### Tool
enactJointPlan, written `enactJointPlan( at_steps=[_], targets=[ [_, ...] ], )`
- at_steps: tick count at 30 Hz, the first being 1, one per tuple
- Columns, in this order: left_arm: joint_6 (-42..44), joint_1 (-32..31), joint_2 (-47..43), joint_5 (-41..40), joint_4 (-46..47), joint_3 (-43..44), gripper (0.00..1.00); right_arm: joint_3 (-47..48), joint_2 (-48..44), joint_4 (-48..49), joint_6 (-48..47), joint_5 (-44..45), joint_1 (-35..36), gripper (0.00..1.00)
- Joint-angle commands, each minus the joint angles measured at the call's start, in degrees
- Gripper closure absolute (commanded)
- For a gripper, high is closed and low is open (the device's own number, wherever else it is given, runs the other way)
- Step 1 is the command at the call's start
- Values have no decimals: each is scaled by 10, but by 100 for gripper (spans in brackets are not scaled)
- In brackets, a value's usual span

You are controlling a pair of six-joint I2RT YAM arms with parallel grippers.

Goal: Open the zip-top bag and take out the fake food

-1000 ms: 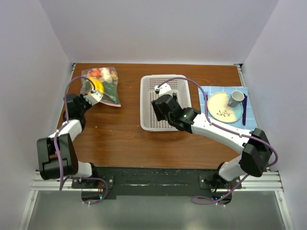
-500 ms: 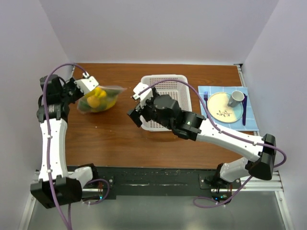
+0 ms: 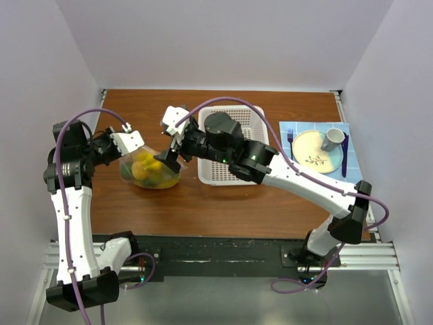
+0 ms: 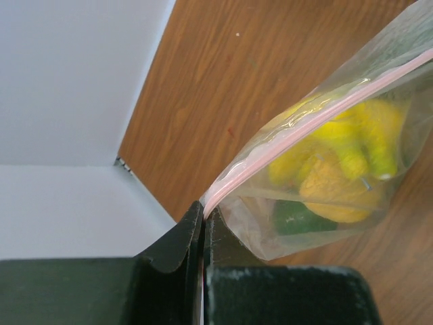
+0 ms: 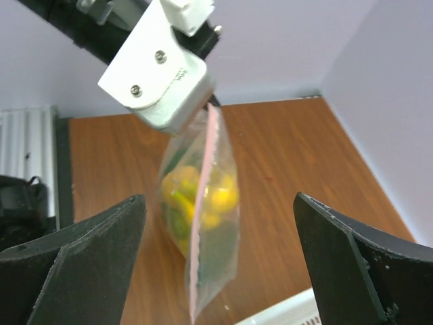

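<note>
The zip-top bag (image 3: 152, 170) hangs above the left part of the table, its pink zip strip (image 4: 318, 118) uppermost. My left gripper (image 4: 203, 206) is shut on the left end of that strip, and shows in the top view as left gripper (image 3: 130, 143). The fake food (image 4: 345, 156), yellow and green pieces, sags in the bag's bottom. My right gripper (image 5: 216, 261) stands wide open with the bag's free end (image 5: 203, 230) between its fingers (image 5: 74, 264), touching neither. From above, the right gripper (image 3: 172, 142) sits at the bag's right end.
A white perforated basket (image 3: 254, 115) lies mid-table, partly under my right arm. At the right, a blue mat (image 3: 352, 175) carries a cream plate (image 3: 312, 152), a grey mug (image 3: 333, 138) and cutlery. Walls close in on the left, back and right.
The left arm lifted the bag off the back-left table and carried it forward. The right arm left the basket, swung left to the bag and opened its jaws wide around the free end.
</note>
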Motion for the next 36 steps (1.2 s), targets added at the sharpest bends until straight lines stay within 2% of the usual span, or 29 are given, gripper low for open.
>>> enactJointPlan(
  at_steps=[1,11,16,19,20,21,23,24,25,26,27,28,29,32,36],
  targets=[
    [13,-3,-6,60,-33,22,100,-7,9,18,15,-55,0,7],
    [0,-4,-9,125,-67,30,100,11,77,37,33,-63,-1,9],
    [20,-4,-5,131,-89,41,100,31,118,35,39,-52,-1,15],
    [38,-3,-1,133,-119,52,100,44,130,30,38,-46,-2,32],
    [44,-3,-3,133,-123,55,100,48,133,27,37,-47,-4,52],
    [44,-3,-3,133,-123,56,100,51,131,25,37,-47,-5,67],
    [14,-3,-9,131,-103,59,83,52,124,25,37,-37,-9,100],
    [-25,-4,-13,129,-77,62,76,52,121,24,38,-34,-12,100],
    [-93,-3,-19,129,16,68,55,51,117,23,44,-36,-21,100],
    [-253,-4,-22,124,72,82,37,49,112,25,46,-38,-27,100],
    [-321,-3,-24,109,119,87,16,45,108,25,50,-40,-32,100],
    [-363,-3,-30,114,183,90,4,44,105,26,57,-43,-44,100],
    [-407,-3,-32,124,203,88,3,41,102,26,62,-53,-51,100],
    [-457,-4,-30,152,248,67,1,30,87,29,74,-72,-69,100],
    [-436,-1,-26,173,228,30,1,8,72,32,76,-76,-80,100]
  ],
)
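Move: My left hand holds the bag's zip by its left end; the stretch of zip my right fingers are after lies about 8 cm to the right of that hand, 1 cm back and 1 cm lower. From my open right hand it is roughly 9 cm left, 4 cm ahead and 11 cm down, with the fake food sagging some 13 cm straight below it. The white basket stands about 17 cm right and 17 cm ahead of my right hand, some 35 cm below. I sink my right hand about 10 cm and reach left to the hanging bag, then shut its fingers on the zip edge while my left hand, still pinching the zip's end, eases back and to the right. With that held, my left fingers open wide, let go and rise about 12 cm, rolling over, as my right hand carries the bag forward and a little right. ##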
